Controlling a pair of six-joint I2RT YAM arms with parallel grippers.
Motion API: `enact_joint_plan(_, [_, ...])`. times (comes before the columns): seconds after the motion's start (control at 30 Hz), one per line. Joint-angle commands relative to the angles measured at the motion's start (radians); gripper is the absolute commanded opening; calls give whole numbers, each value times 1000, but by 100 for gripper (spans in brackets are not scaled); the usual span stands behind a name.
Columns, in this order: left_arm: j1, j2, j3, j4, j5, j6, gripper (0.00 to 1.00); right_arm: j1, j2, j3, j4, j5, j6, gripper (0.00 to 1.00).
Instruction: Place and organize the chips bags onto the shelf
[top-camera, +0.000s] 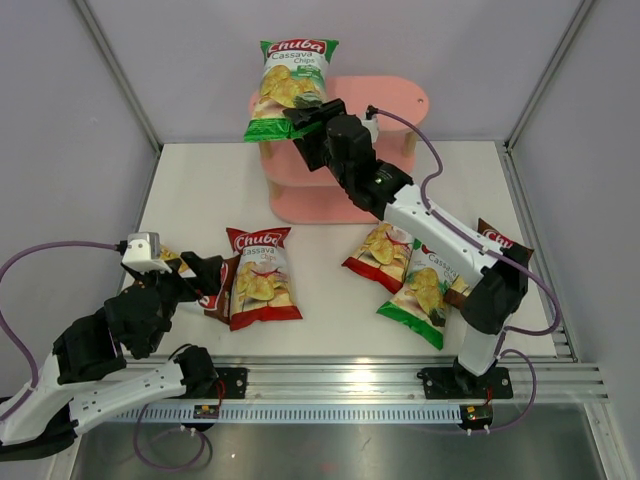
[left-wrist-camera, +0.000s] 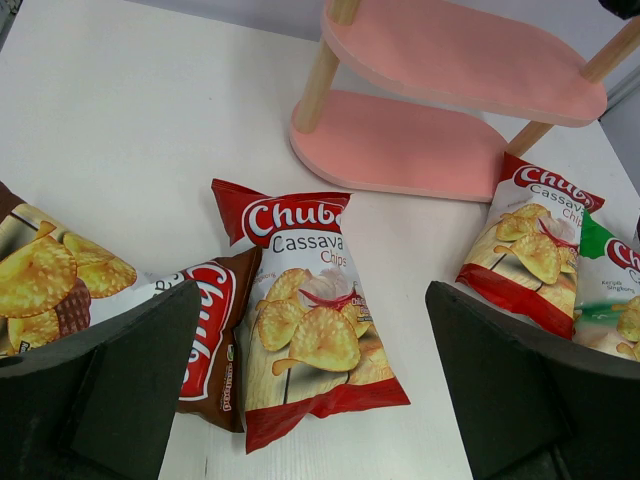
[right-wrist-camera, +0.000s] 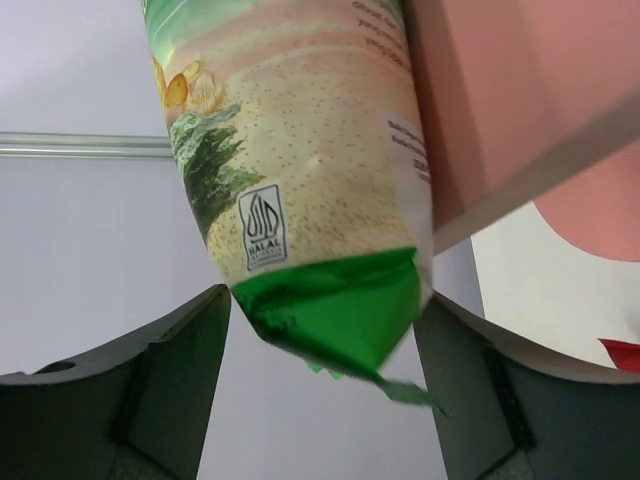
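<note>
A green chips bag stands upright over the left end of the pink shelf's top board. My right gripper is at its bottom edge. In the right wrist view the bag's crumpled green end hangs blurred between the spread fingers of that gripper, which is open. My left gripper hovers open over a red bag and a brown bag, both flat on the table. Right of the shelf's base lie a second red bag, another green one and another brown one.
The shelf stands at the back middle of the white table, with its lower board bare. Grey walls close in the back and both sides. A metal rail runs along the near edge.
</note>
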Motion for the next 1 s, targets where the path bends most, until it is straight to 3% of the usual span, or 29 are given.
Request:
enact_joint_plan(0.0, [3,8,2,28,-36,-12,99,5,-103,-64,14,20,-14,84])
enact_joint_plan(0.17, [2,25,5,38,-23,-15,99,4,-198,-162,46,31,-50,100])
enact_joint_plan(0.43, [2,37,-39,99,190,-18,99,4,-436,-380,31,2,-254,99])
enact_joint_plan(0.57, [2,54,-81,220,325,-7,99,4,-670,-558,37,-61,-497,100])
enact_joint_plan(0.73, [2,178,-131,378,512,19,99,4,-885,-624,-301,-121,-751,99])
enact_joint_plan(0.83, [2,312,-131,476,607,23,99,4,-991,-687,-420,-78,-787,100])
enact_joint_plan(0.97, [0,469,-127,634,731,17,99,4,-1268,-785,-546,-41,-782,100])
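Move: Between the right fingers, already well open, is the lower end of the green bag on the shelf top; its middle lies about 8 cm ahead, 2 cm left and 3 above, the top board's middle some 5 cm ahead, 10 right and 4 below. The left hand's right-hand red bag lies roughly 19 cm ahead and 37 right, the near red bag 12 ahead and 7 right, the right-hand green bag 10 ahead and 45 right, all some 27 below. Opening the last bit, the right fingers come free of the green bag's lower end and the hand pulls away from the shelf, about 23 cm back and as far right, rolling its left side down and tipping up some. A little later the empty left hand, still open, sweeps about 18 cm right and 5 down towards the right-hand red bag, swinging clockwise some 30 degrees and dipping its fingertips. ##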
